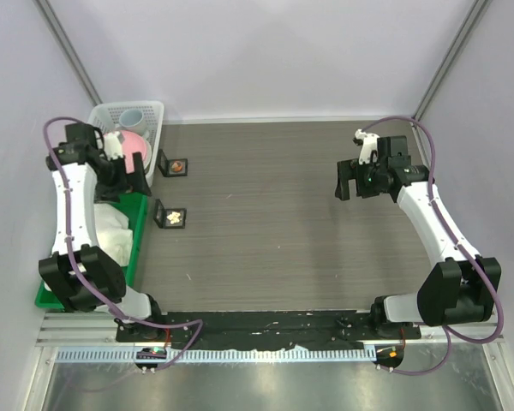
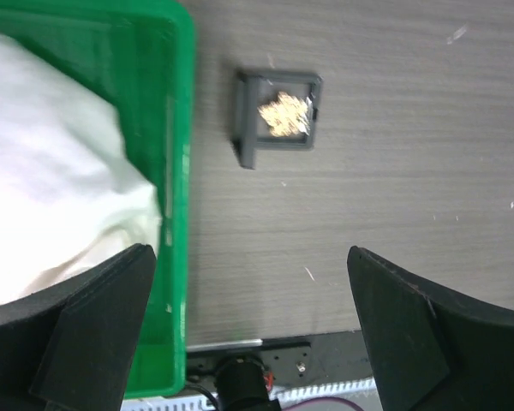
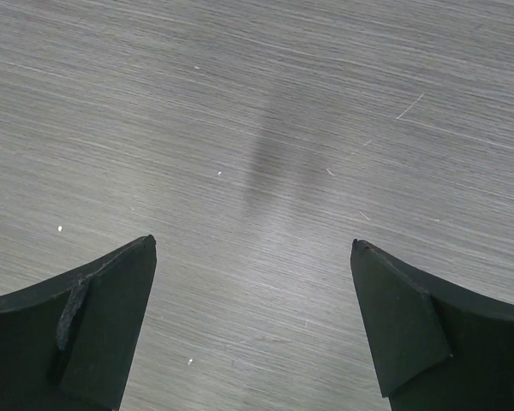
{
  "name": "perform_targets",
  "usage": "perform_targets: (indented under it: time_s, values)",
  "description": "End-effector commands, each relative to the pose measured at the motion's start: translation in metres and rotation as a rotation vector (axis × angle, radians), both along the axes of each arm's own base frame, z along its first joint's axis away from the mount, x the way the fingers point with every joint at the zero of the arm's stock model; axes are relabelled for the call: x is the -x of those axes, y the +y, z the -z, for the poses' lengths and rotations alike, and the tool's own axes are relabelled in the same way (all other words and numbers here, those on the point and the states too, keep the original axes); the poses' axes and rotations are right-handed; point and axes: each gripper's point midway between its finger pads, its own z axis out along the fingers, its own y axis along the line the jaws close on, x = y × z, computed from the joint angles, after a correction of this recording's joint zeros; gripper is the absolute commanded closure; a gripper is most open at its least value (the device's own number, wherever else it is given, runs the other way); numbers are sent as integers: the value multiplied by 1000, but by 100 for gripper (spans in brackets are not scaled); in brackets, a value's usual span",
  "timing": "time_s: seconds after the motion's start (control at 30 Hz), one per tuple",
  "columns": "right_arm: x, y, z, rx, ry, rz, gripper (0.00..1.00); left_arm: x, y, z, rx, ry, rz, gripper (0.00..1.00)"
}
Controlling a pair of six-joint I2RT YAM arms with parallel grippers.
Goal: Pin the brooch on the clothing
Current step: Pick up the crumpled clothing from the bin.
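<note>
The clothing [image 2: 51, 171] is a crumpled white cloth lying in a green bin [image 2: 178, 128]; it also shows as the clothing [image 1: 111, 227] in the top view. A gold brooch [image 2: 283, 114] sits in a small dark frame box on the table just right of the bin, the same gold brooch [image 1: 172, 217] from above. A second box farther back holds an orange-red brooch [image 1: 179, 167]. My left gripper [image 1: 128, 180] hovers over the bin's right edge, open and empty [image 2: 250, 257]. My right gripper [image 1: 357, 187] hangs open over bare table at the right [image 3: 253, 244], holding nothing.
A white mesh basket [image 1: 150, 111] with a pink and a grey item stands at the back left, behind the green bin [image 1: 137, 231]. Grey walls close in the table on three sides. A black strip and a metal rail [image 1: 265, 330] run along the near edge.
</note>
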Motion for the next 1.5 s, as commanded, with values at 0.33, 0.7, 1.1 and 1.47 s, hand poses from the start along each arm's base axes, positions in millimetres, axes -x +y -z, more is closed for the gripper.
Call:
perform_targets:
  time_s: [0.33,0.7,1.1,1.47]
  values:
    - [-8,22,-9,0,-13,-84,0,37,90,-44,-114,4,221,0]
    - [-6,33,2,7,31,-126,0,83,147,28,-221,210,485,0]
    - [-5,26,14,67,77,-135,0,94,160,141,-231,344,530,0]
    - [-7,11,15,151,90,-127,0,78,156,172,-146,328,430,73]
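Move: The crumpled clothing in the green bin has its middle about 11 cm back and 14 cm left of the left hand, some 17 cm below. On the table, the box with the pale trinket sits about 5 cm back and 8 cm right; the red-trinket box is about 8 cm ahead and 8 cm right. The pink plate lies about 12 cm ahead and 8 cm left. From the right hand the clothing is roughly 67 cm left and 14 cm back. The left hand's open fingers come down onto the clothing in the green bin and start pinching a fold: it first swings about 16 cm left while rising slightly, then draws back and plunges about 20 cm, turning some 30 degrees clockwise to point almost straight down, the fingers closing past halfway at the end. The open right hand sinks about 3 cm over bare table, swaying left and partly back. ##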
